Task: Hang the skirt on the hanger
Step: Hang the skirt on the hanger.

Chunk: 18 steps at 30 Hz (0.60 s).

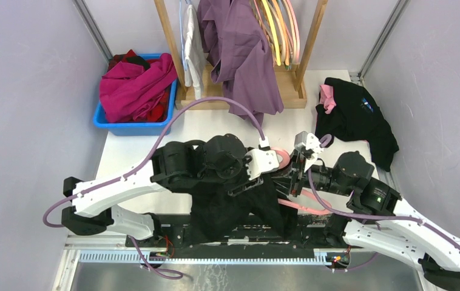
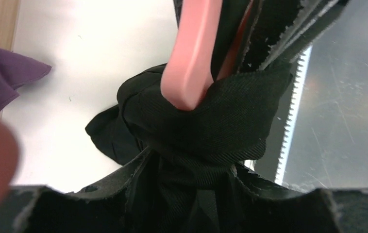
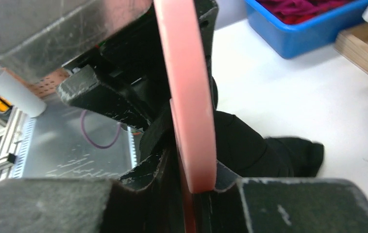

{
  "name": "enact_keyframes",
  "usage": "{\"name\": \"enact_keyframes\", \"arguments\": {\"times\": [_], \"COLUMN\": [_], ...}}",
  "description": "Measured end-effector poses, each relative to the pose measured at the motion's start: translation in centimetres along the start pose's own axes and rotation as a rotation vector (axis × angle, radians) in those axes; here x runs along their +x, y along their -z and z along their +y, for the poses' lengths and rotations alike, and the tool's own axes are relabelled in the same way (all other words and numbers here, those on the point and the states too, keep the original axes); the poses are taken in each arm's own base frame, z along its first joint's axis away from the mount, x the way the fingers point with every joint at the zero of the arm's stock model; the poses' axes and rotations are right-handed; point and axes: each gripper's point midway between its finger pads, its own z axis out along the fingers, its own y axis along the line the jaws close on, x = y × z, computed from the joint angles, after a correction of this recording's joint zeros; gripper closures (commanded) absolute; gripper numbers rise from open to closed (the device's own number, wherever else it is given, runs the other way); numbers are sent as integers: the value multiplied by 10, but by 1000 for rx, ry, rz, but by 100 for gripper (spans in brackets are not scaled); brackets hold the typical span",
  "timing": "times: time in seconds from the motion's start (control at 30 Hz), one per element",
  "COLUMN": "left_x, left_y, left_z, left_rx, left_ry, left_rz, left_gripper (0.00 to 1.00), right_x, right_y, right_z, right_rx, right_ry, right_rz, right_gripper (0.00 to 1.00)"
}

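A black skirt (image 1: 233,209) hangs bunched below my left gripper (image 1: 253,185), which is shut on its fabric (image 2: 206,160). A pink hanger (image 1: 300,203) runs between the two grippers. In the left wrist view its pink end (image 2: 192,53) pokes into the skirt's folded waistband. My right gripper (image 1: 294,176) is shut on the hanger, whose pink bar (image 3: 187,97) passes between its jaws. The skirt also shows beyond it in the right wrist view (image 3: 250,145).
A blue bin (image 1: 135,124) of red and magenta clothes stands at the back left. A wooden rack (image 1: 288,85) with a purple garment (image 1: 246,54) and several hangers stands at the back. A black garment (image 1: 355,118) lies at the right. The table's toothed front edge (image 1: 215,257) is near.
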Motion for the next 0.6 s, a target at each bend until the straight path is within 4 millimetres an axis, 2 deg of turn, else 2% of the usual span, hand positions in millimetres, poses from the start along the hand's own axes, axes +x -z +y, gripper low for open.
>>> {"name": "enact_keyframes", "arguments": {"times": [0.17,0.23,0.33,0.47,0.6], "left_x": [23,37,55,62,63], "left_y": [-25,-35,-45,-43,-34], "left_z": [20,26,36,52,66], "left_rx": [-93,-118,-153,-207,-260], "left_ry": [41,64,94,132,167], "left_rz": [8,30,67,81,93], "left_gripper": [97,97,97,97,97], "right_x": [27,45,64,71,77], "right_y": [-3,-4,-5,2,17], "right_z": [-23,-34,-51,-67,-81], "right_rx": [98,142,220,315,426], "right_ry": [-14,-28,-45,-50,-55], "right_rz": [68,101,151,171,199], "right_gripper": [73,61,48,39,36]}}
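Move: The pink hanger's middle is almost at the right hand's loosely open fingers, about 2 cm to their right and 1 cm back. From the left hand, which already pinches the black skirt, the hanger is some 12 cm to the right, 1 cm back and roughly level. The hanging purple skirt is about 28 cm ahead and 10 cm left of the right hand, near its height; the black shirt lies 17 cm ahead, 32 cm right and 32 cm below. Both hands sink and reach forward some 10 cm, left keeping the skirt, right turning clockwise, opening around the hanger. ##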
